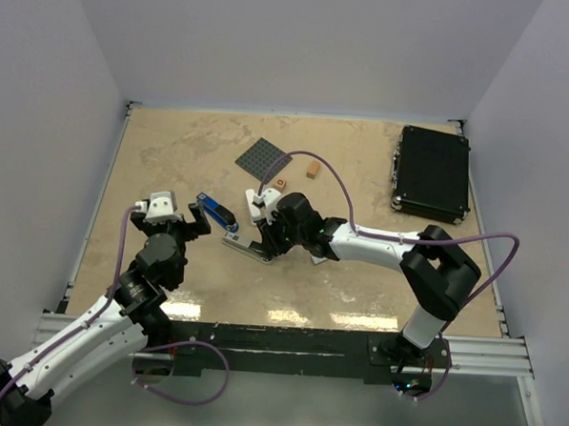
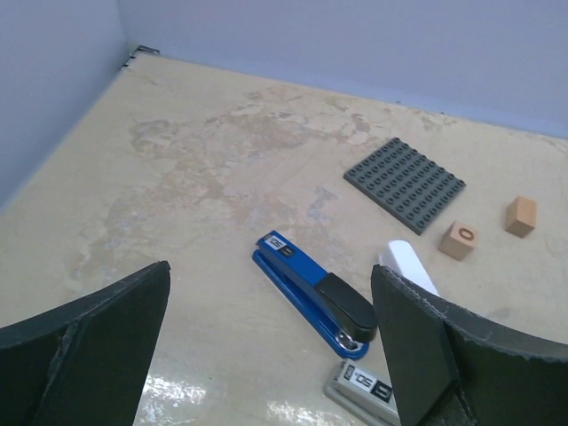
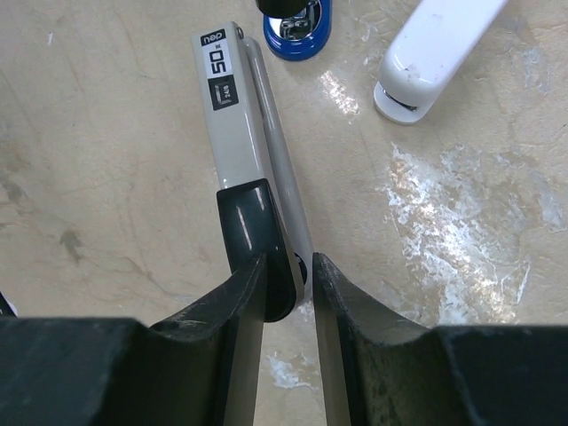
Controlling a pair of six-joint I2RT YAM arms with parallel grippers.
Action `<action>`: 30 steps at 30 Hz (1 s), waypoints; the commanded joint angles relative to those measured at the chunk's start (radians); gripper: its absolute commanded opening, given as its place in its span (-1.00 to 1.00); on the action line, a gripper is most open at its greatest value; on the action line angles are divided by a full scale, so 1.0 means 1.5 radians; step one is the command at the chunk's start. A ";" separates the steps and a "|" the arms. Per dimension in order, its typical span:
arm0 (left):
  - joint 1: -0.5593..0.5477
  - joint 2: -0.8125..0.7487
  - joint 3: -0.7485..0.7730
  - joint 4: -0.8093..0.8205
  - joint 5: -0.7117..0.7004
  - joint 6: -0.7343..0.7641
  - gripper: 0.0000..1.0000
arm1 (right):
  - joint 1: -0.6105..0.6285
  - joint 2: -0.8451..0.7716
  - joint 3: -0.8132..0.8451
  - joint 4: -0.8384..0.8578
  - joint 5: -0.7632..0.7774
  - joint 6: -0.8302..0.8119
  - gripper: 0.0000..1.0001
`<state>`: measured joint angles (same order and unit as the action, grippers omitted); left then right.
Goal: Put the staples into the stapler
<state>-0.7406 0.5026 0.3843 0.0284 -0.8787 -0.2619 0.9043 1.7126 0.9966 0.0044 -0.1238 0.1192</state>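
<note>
A grey stapler (image 1: pixel 244 247) (image 3: pixel 235 115) lies in the middle of the table, with the blue stapler (image 1: pixel 216 212) (image 2: pixel 311 293) just left of it. My right gripper (image 3: pixel 290 262) (image 1: pixel 266 247) straddles the grey stapler's black front end. Its left finger rests against the black cap and a slim gap shows at the right finger. My left gripper (image 2: pixel 271 275) (image 1: pixel 174 228) hangs wide open and empty, near the blue stapler on its left side. A white stapler (image 2: pixel 408 264) (image 3: pixel 435 44) lies just behind the grey one. The staples are not in view.
A grey studded baseplate (image 1: pixel 264 159) (image 2: pixel 405 185) lies behind the staplers. Two small orange blocks (image 1: pixel 313 169) (image 2: pixel 459 240) sit to its right. A black case (image 1: pixel 432 173) stands at the far right. Walls close the table on three sides.
</note>
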 commanded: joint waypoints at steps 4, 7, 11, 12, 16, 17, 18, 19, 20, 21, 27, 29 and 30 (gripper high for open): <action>0.069 0.034 -0.036 0.109 0.073 0.062 1.00 | 0.026 0.053 -0.024 -0.118 0.033 0.052 -0.38; 0.073 0.057 -0.027 0.116 0.087 0.068 1.00 | 0.027 0.029 0.002 -0.126 0.037 0.066 -0.35; 0.079 0.066 -0.019 0.117 0.104 0.069 1.00 | 0.015 -0.009 0.081 -0.144 0.067 0.080 -0.21; 0.081 0.068 -0.018 0.115 0.108 0.063 1.00 | 0.009 -0.011 0.092 -0.144 0.070 0.086 -0.16; 0.138 0.094 0.005 0.073 0.167 0.013 1.00 | -0.048 -0.012 0.140 -0.144 0.078 0.098 0.12; 0.153 0.101 0.011 0.063 0.198 -0.010 1.00 | -0.060 -0.011 0.157 -0.146 0.069 0.102 0.16; 0.187 0.106 0.015 0.054 0.213 -0.024 1.00 | -0.087 -0.012 0.163 -0.149 0.065 0.111 0.21; 0.205 0.114 0.025 0.039 0.231 -0.033 1.00 | -0.103 -0.015 0.169 -0.150 0.060 0.116 0.23; 0.224 0.117 0.030 0.031 0.271 -0.053 1.00 | -0.117 -0.021 0.168 -0.150 0.056 0.121 0.25; 0.264 0.121 0.035 0.020 0.292 -0.068 1.00 | -0.148 -0.037 0.167 -0.150 0.060 0.130 0.32; 0.352 0.128 0.073 -0.067 0.359 -0.136 1.00 | -0.334 -0.120 0.130 -0.155 0.062 0.174 0.59; 0.359 0.125 0.091 -0.081 0.350 -0.140 1.00 | -0.397 -0.175 0.108 -0.155 0.055 0.201 0.67; 0.363 0.124 0.117 -0.100 0.340 -0.142 1.00 | -0.458 -0.196 0.099 -0.155 0.054 0.207 0.75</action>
<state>-0.2207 0.7017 0.4473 -0.0452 -0.3946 -0.4080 0.4297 1.5780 1.1828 -0.2260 -0.0433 0.3428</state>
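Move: The grey stapler's black front end is right at the right hand's part-open fingers; the stapler's middle is about 4 cm left, 1 cm ahead and 2 cm lower. From that hand, the white stapler is roughly 12 cm ahead and 4 cm left, the blue stapler 10 ahead and 13 left, and the staple pack level with it, 15 to the right. From the left hand, the grey stapler lies some 17 cm right, about level ahead, 16 cm lower. Barely shifting at first, the right hand comes free of the grey stapler's black end, then rises and speeds off forward and to the right, about 15 cm each way and 10 cm up, turning some 40 degrees clockwise while its fingers spread wide. The left hand, empty and open, eases about 5 cm left, 4 cm forward and 4 cm down, its fingers tipping slightly downward. ##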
